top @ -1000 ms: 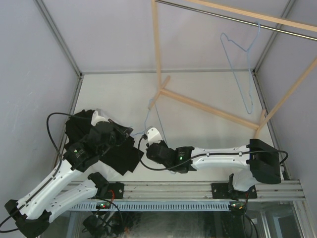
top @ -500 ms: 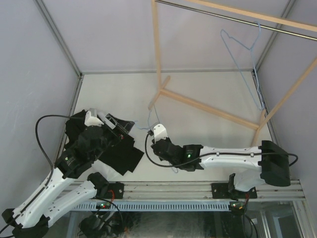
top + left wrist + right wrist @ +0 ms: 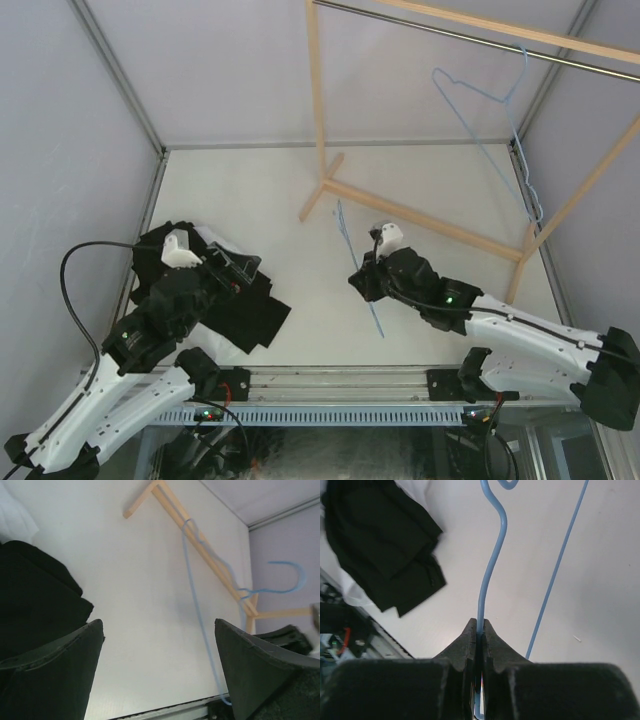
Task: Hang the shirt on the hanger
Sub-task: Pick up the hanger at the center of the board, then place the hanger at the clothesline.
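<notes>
Only a corner of the white shirt [image 3: 15, 522] [image 3: 417, 487] shows, at the table's left; the rest lies under a black garment [image 3: 235, 315] [image 3: 35, 600] [image 3: 380, 545]. My left gripper [image 3: 240, 268] [image 3: 159, 625] hovers over that pile, open, with nothing between its fingers. A thin blue wire hanger [image 3: 373, 310] [image 3: 197, 610] [image 3: 492, 560] is held near mid-table. My right gripper [image 3: 365, 275] [image 3: 479, 630] is shut on one of its side arms.
A second blue hanger [image 3: 480, 87] hangs from the metal rod [image 3: 450, 35] at the back right. The wooden rack's base beam [image 3: 420, 215] crosses the table and its post [image 3: 317, 90] rises behind. Grey walls close in on both sides.
My left gripper has opened and drawn back over the black garment. My right gripper has shut on the blue hanger and carried it to the right, away from the pile.
</notes>
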### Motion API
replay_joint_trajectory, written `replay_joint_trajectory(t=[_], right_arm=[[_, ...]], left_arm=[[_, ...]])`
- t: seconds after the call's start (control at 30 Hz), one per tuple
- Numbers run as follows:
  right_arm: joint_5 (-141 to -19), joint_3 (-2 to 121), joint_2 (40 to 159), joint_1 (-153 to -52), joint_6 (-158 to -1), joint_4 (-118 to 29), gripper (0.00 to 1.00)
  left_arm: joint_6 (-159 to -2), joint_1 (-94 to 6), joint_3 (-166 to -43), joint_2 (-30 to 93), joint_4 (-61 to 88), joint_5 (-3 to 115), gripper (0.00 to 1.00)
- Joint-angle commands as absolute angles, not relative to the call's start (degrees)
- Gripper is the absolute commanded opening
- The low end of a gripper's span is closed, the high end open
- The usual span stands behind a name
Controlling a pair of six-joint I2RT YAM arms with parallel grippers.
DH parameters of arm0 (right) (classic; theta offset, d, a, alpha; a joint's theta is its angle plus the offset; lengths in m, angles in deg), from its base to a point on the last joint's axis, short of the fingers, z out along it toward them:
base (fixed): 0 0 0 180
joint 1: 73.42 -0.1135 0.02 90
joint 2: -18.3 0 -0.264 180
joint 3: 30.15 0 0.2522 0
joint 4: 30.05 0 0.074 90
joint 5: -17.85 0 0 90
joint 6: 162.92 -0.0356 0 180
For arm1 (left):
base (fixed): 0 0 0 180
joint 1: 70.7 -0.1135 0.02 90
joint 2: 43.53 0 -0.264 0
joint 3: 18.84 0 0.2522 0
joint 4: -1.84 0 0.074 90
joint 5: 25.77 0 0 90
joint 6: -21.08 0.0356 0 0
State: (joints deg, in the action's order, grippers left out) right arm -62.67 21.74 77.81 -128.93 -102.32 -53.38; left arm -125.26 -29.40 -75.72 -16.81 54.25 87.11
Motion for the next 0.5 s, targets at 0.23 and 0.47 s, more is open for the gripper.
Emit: replay_joint_trajectory(t=[0.23, 0.47], right_arm=[[-80.7, 29.5, 65.3, -109.5, -108.9, -47.9, 0.00], [-94.1, 37.9, 68.5, -95.0, -114.6, -43.1, 0.00]], left_arm=[[-121.1, -29.3, -74.0, -19.0, 56.9, 89.5, 0.96], [-120.8, -29.8, -71.8, -19.0, 56.6, 89.7, 0.99]])
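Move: The right hand already holds the hanger; the metal rail, at the spot where the first hanger hangs, lies about 20 cm ahead, 18 cm to its right and 38 cm above. That hanging hanger's middle is some 12 cm below the spot. The rack's wooden base bar is about 20 cm ahead, 12 cm right and 15 cm below the hand; the black shirt lies some 32 cm left, 3 cm ahead and equally low. From the idle left hand, the rail spot is roughly 20 cm ahead, 39 cm right and 28 cm above. The right hand keeps its pinch and lifts the hanger about 17 cm, drifting forward-right towards the rail, rolling some 30 degrees. ##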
